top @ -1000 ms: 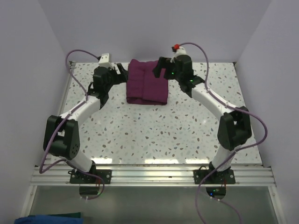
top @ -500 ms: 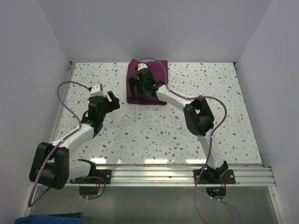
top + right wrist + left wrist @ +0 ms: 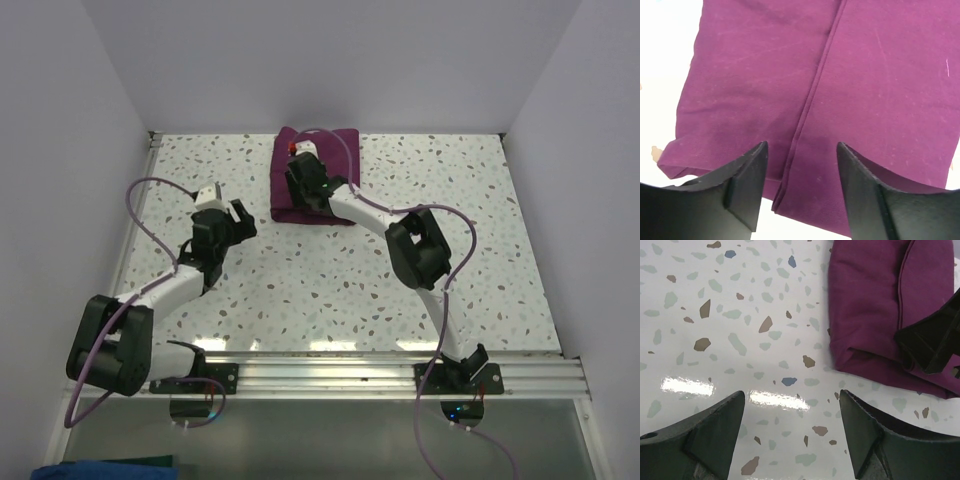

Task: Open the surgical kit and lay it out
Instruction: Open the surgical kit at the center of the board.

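The surgical kit shows as a folded dark purple cloth bundle [image 3: 318, 172] at the far middle of the table. My right gripper [image 3: 298, 203] hangs over its near left part. In the right wrist view that gripper [image 3: 801, 150] stands open, its fingers straddling a folded hem [image 3: 807, 107] close to the cloth's near edge, with nothing pinched. My left gripper [image 3: 240, 215] is open over bare table, to the left of the bundle and nearer than it. From the left wrist the gripper [image 3: 791, 400] sees the cloth [image 3: 870, 315] at upper right, with a right fingertip [image 3: 932, 340] on it.
The speckled table [image 3: 330, 280] is walled on three sides. A metal rail [image 3: 320, 375] runs along the near edge by the arm bases. Purple cables loop from both arms.
A second ago both grippers flanked the bundle at the back. The left one has drawn back to the near left; the right one has come over the cloth and its jaws have narrowed.
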Tool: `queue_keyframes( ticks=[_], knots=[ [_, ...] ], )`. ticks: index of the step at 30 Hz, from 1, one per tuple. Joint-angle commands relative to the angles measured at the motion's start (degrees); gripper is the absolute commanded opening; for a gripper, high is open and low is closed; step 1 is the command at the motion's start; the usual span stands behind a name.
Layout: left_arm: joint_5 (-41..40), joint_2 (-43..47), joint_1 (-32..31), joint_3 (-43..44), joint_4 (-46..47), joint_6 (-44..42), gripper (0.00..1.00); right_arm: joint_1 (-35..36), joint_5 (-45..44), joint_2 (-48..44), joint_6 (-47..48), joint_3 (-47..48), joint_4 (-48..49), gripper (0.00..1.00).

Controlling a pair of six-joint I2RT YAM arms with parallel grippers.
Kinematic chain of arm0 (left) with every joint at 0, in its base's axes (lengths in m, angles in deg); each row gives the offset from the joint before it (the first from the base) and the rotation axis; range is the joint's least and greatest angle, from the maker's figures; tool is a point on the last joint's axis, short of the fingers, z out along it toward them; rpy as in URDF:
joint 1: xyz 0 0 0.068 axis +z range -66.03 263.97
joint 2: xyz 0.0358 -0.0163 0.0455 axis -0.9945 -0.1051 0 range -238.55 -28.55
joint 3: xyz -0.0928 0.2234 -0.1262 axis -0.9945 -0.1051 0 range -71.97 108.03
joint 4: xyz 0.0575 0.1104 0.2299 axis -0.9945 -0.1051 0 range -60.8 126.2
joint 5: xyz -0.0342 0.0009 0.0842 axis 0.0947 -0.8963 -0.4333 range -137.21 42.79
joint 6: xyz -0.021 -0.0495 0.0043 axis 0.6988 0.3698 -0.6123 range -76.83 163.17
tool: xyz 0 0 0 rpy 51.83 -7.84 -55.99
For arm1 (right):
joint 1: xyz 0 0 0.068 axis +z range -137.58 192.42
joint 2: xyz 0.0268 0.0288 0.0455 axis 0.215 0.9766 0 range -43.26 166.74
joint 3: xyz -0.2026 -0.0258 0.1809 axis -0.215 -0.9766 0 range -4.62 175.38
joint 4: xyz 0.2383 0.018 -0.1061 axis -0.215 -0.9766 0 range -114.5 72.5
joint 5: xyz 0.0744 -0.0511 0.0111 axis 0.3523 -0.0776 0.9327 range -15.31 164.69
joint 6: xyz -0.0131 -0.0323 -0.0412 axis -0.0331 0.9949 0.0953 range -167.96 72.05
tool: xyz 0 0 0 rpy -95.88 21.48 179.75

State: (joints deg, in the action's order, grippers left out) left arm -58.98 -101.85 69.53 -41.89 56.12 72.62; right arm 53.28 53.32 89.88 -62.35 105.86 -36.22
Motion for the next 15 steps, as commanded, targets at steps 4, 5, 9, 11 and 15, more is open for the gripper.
queue_keyframes(
  ticks=[4,5,9,11,15],
  knots=[
    [-0.54,-2.64,-0.15,0.67,3.11,0.96,0.8,0.18,-2.63,0.63,0.07,-0.88,-0.18,0.57],
    [-0.62,-2.81,-0.15,0.76,3.1,0.96,0.8,0.27,-2.37,0.89,-0.19,-0.96,-0.26,0.57],
    [-0.8,-2.9,-0.15,0.76,3.11,0.87,0.8,0.18,-1.05,1.59,-0.72,-1.14,-0.26,0.56],
    [-0.97,-3.08,-0.15,0.76,3.1,0.87,0.8,0.27,-0.78,1.94,-0.9,-1.14,-0.35,0.52],
    [-1.15,-3.69,-0.15,0.94,3.02,0.78,0.8,0.27,-0.96,2.38,-0.81,-1.05,-0.79,0.39]
  ],
)
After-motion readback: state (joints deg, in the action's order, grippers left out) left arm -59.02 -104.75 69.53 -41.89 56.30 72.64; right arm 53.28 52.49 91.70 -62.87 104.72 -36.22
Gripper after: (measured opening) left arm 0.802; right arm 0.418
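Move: The right gripper hangs open about 3 cm over the surgical kit's flap seam, which lies nearly under it, roughly 1 cm back. The seam's front end is about 4 cm back and 1 cm left. The kit's front left corner lies some 10 cm left and 4 cm back, its right edge about 13 cm to the right and level. From the left gripper that seam is about 11 cm ahead, 16 cm right and 7 cm below. Sink the right gripper some 2.5 cm, nearly straight down, onto the kit's cloth with one finger on each side of the flap seam, and narrow the fingers by about a third as you go, without shutting them. Meanwhile lower the open left gripper about 2 cm over the bare board, left of the kit and short of its front edge. ##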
